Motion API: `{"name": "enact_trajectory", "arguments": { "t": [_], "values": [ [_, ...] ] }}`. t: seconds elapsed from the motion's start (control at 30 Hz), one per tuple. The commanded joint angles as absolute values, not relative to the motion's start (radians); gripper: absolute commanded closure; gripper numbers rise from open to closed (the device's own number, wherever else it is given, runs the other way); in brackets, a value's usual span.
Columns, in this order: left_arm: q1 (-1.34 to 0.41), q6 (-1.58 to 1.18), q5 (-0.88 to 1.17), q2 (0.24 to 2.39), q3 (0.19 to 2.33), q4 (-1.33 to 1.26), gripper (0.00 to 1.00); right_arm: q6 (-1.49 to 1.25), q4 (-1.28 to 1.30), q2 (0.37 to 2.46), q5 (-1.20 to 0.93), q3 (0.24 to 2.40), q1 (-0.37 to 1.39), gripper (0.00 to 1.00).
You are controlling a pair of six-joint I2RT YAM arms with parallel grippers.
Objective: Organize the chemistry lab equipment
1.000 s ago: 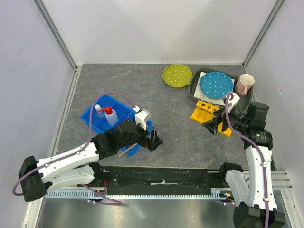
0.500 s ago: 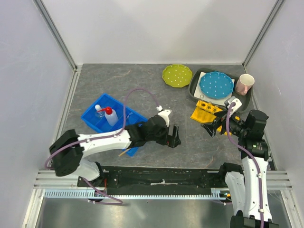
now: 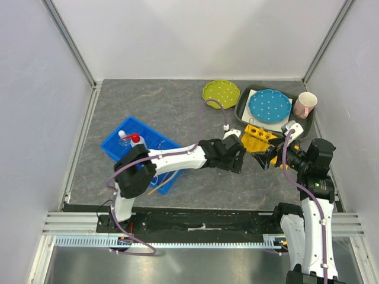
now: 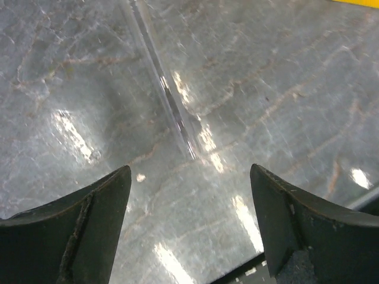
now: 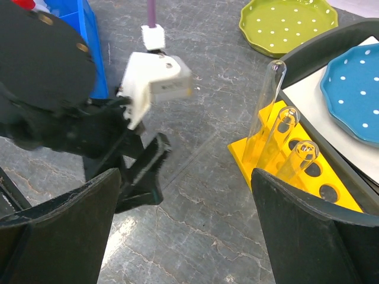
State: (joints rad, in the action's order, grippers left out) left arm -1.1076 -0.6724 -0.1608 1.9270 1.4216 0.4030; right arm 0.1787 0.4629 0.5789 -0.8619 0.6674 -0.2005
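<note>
A thin clear glass tube lies flat on the grey table just ahead of my left gripper, which is open with nothing between its jaws. From above, the left gripper is stretched out to the middle of the table, close to the yellow rack. More glass tubes stand upright in that rack. My right gripper hovers open and empty, facing the left one; from above it is just right of it. The red-capped squeeze bottle, the small flask and the tan tube sit in the blue bin.
A green dotted plate lies at the back. A blue dotted plate rests in a dark tray, with a pink cup at the tray's right end. The two grippers are a short gap apart beside the rack.
My left arm has swung right from the blue bin to the table's middle, next to the yellow rack. The right gripper has barely shifted.
</note>
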Motion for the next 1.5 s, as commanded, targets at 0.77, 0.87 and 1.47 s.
{"name": "enact_trajectory", "arguments": {
  "t": [0.77,0.87,1.47],
  "values": [
    [-1.115,-0.643,-0.364,2.352,1.941,0.831,0.66,0.155,0.407,0.541,-0.841,0.65,-0.213,0.02],
    [-1.115,-0.632,-0.37,2.346,1.928,0.841,0.73,0.153,0.405,0.541,-0.839,0.649,-0.215,0.02],
    [-1.123,-0.52,-0.315,1.676,1.139,0.29,0.87,0.187,0.44,0.581,-0.842,0.678,-0.219,0.02]
  ]
}}
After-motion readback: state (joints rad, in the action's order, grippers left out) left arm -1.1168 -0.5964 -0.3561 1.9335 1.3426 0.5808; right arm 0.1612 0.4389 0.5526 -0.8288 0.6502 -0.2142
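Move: The loose test tube lies on the table, running away from the robot, its middle about 8 cm ahead of the left hand, neither left nor right, and 6 cm below; its near end is only a couple of centimetres ahead. The yellow rack stands some 11 cm ahead and 13 cm right of the left hand, the blue organizer about 34 cm left and 6 cm ahead. From the right hand the tube is roughly 7 cm ahead, 7 cm left and 20 cm below. The left hand sinks about 5.5 cm and reaches 3.5 cm forward to the test tube while its wrist turns some 20 degrees, bringing the fingers closer to straight down, and the fingers close from nearly wide open to pinch the tube close to its near, rounded end. With the grip kept, it then swings about 9 cm left and 4 cm back, rising only about a centimetre, carrying the tube away from the rack towards the blue organizer. ##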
